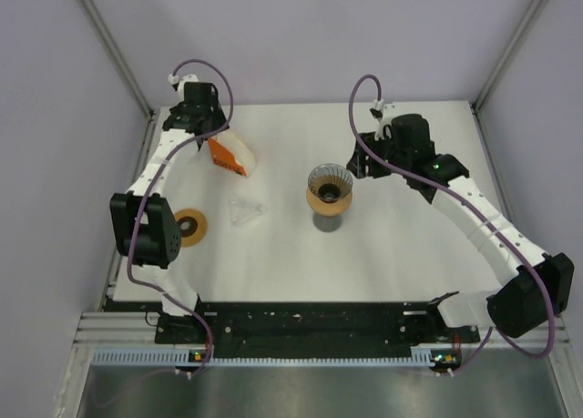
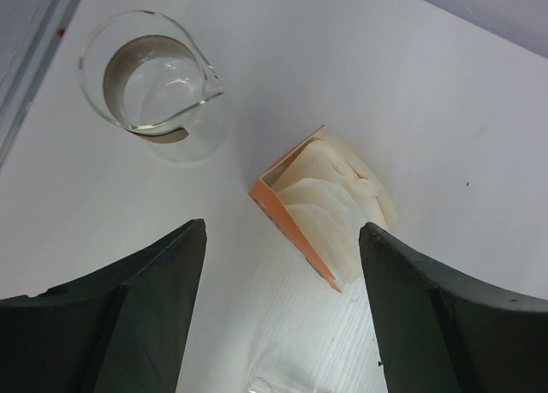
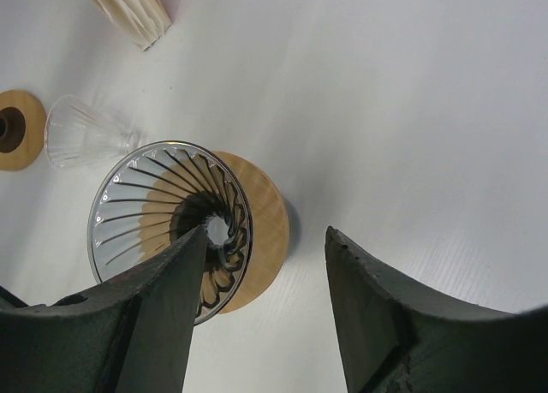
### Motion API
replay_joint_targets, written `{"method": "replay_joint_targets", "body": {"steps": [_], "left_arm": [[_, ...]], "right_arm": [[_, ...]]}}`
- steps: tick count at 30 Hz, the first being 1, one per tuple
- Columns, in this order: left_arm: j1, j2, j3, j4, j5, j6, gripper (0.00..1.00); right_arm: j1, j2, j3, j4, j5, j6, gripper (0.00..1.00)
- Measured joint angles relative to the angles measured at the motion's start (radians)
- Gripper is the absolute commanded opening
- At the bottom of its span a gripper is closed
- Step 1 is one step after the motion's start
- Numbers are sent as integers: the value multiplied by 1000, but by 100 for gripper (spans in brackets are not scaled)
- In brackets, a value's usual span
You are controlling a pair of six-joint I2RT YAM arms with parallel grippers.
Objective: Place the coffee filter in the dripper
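Note:
The dripper (image 1: 330,185), ribbed glass with a wooden collar, stands mid-table on a dark base. In the right wrist view the dripper (image 3: 163,213) sits lower left, and my right gripper (image 3: 265,235) hangs open above its right rim, holding nothing. Cream coffee filters (image 2: 336,206) lie stacked in an orange holder (image 1: 228,154) at the back left. My left gripper (image 2: 282,232) is open above the table just short of the holder, its fingers apart from it. In the top view the left gripper (image 1: 204,129) is beside the holder and the right gripper (image 1: 362,161) is right of the dripper.
A glass carafe (image 2: 154,78) with a brown band stands near the left rail. A small clear ribbed glass (image 1: 244,209) lies between the holder and the dripper. A wooden ring (image 1: 191,227) rests by the left arm. Walls close in the table at the back and sides.

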Motion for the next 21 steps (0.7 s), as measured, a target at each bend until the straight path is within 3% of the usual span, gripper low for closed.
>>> {"method": "replay_joint_targets", "body": {"steps": [5,14,21], "left_arm": [[-1,101,45,-33,14,-40,64],[18,171,86,-55,13,-60,57],[20,207,100,-55,14,-59,43]], "right_arm": [[0,-1,0,0,0,-1,58],[0,-11,-15,-5,7,-10,57],[0,-11,-15,-5,7,-14,57]]}}
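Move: The packet of coffee filters lies some 16 cm below my open left hand, about 1 cm farther out and 5 cm to its right. The empty glass beaker stands around 15 cm to the left of the packet and 3 cm farther out. The clear plastic cone lies roughly 17 cm nearer to me than the packet and 4 cm to its right. From my right hand the packet is about 17 cm ahead, 35 cm left and 18 cm down. I lower my empty left hand about 7 cm towards the filter packet, quickly at first and then easing off, edging a couple of centimetres forward as it sinks. The fingers tip some 8 degrees further down and narrow from wide open to about half, still clear of the filters. ##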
